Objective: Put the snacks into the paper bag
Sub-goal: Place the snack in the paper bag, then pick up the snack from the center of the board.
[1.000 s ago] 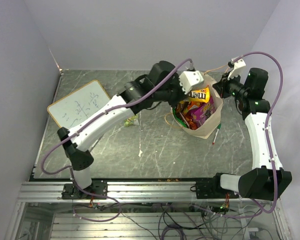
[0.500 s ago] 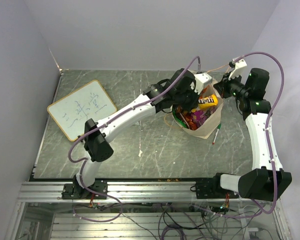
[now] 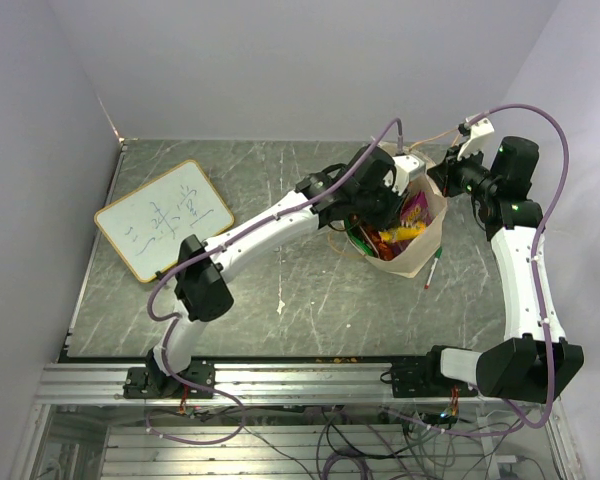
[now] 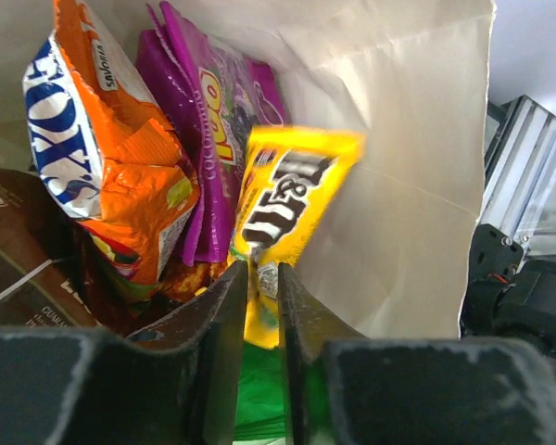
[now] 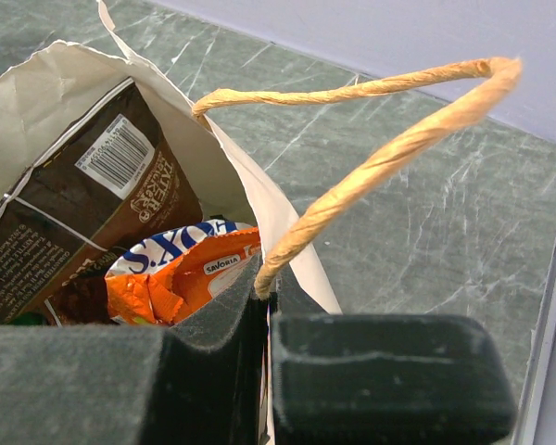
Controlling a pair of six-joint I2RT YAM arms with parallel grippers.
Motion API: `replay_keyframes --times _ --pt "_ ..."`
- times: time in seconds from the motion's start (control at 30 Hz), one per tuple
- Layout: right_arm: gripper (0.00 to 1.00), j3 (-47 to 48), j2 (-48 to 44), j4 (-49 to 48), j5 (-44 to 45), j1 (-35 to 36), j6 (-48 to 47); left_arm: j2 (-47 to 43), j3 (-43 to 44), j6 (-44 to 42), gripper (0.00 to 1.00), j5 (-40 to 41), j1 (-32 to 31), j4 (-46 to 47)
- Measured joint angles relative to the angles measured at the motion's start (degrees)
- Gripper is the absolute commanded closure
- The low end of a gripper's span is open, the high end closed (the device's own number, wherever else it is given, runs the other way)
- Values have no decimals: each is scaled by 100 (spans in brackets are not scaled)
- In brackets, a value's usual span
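The paper bag (image 3: 420, 256) stands at the back right of the table with its mouth open. Inside it lean an orange packet (image 4: 111, 176), a purple packet (image 4: 213, 111), a brown pouch (image 5: 83, 204) and something green (image 4: 259, 394). My left gripper (image 4: 262, 269) reaches down into the bag, jaws a small gap apart. The yellow M&M's packet (image 4: 292, 199) is blurred just beyond its tips, against the bag's inner wall (image 4: 398, 139). My right gripper (image 5: 264, 292) is shut on the bag's rim at the foot of a twisted paper handle (image 5: 380, 158).
A white whiteboard (image 3: 165, 217) lies at the left of the table. A green-capped marker (image 3: 432, 270) lies just right of the bag's base. The left arm (image 3: 270, 220) stretches diagonally across the table's middle. The walls stand close behind and beside the bag.
My left gripper has gone from above the bag's mouth down into it with the M&M's packet. Its jaws have parted and the packet is slipping away. The right gripper has not moved.
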State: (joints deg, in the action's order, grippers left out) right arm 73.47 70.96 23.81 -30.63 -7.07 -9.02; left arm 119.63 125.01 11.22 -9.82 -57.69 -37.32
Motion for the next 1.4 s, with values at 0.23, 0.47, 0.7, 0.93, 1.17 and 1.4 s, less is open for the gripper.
replay_keyframes --times 0.23,0.47,0.7,0.93,1.17,1.4 --pt "100 0 0 4 4 -4 0 4 -24 -129 37 -105 0 2" --pt "100 0 0 4 15 -4 -2 -286 -28 -463 29 -382 44 0" --pt "100 0 0 2 15 -7 -2 -1307 -308 -1130 22 -369 125 11" --pt "100 0 0 4 13 -7 -2 -2426 -866 -1823 14 170 365 57" --pt "100 0 4 4 -7 -7 -4 -3154 -1851 -2009 12 483 1259 208" --pt "100 0 33 0 -59 -11 -9 -3351 -2796 -2004 13 546 2142 313"
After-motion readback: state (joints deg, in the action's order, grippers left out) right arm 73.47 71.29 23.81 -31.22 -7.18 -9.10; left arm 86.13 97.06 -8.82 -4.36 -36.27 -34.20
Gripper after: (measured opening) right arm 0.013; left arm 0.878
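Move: The M&M's pack hangs inside the paper bag at the left hand's barely parted fingertips, its middle about 4 cm right, 1 cm back and 4 cm below. The purple pack lies 5 cm right, 2 cm ahead and 6 cm down; the orange pack 6 cm ahead, 1 cm right and 6 cm down. From the right hand, shut on the rim, the M&M's are 11 cm back, 7 cm left, 10 cm below. Left fingers open off the M&M's, rise about 15 cm, then swing some 25 cm left, forward and down. ##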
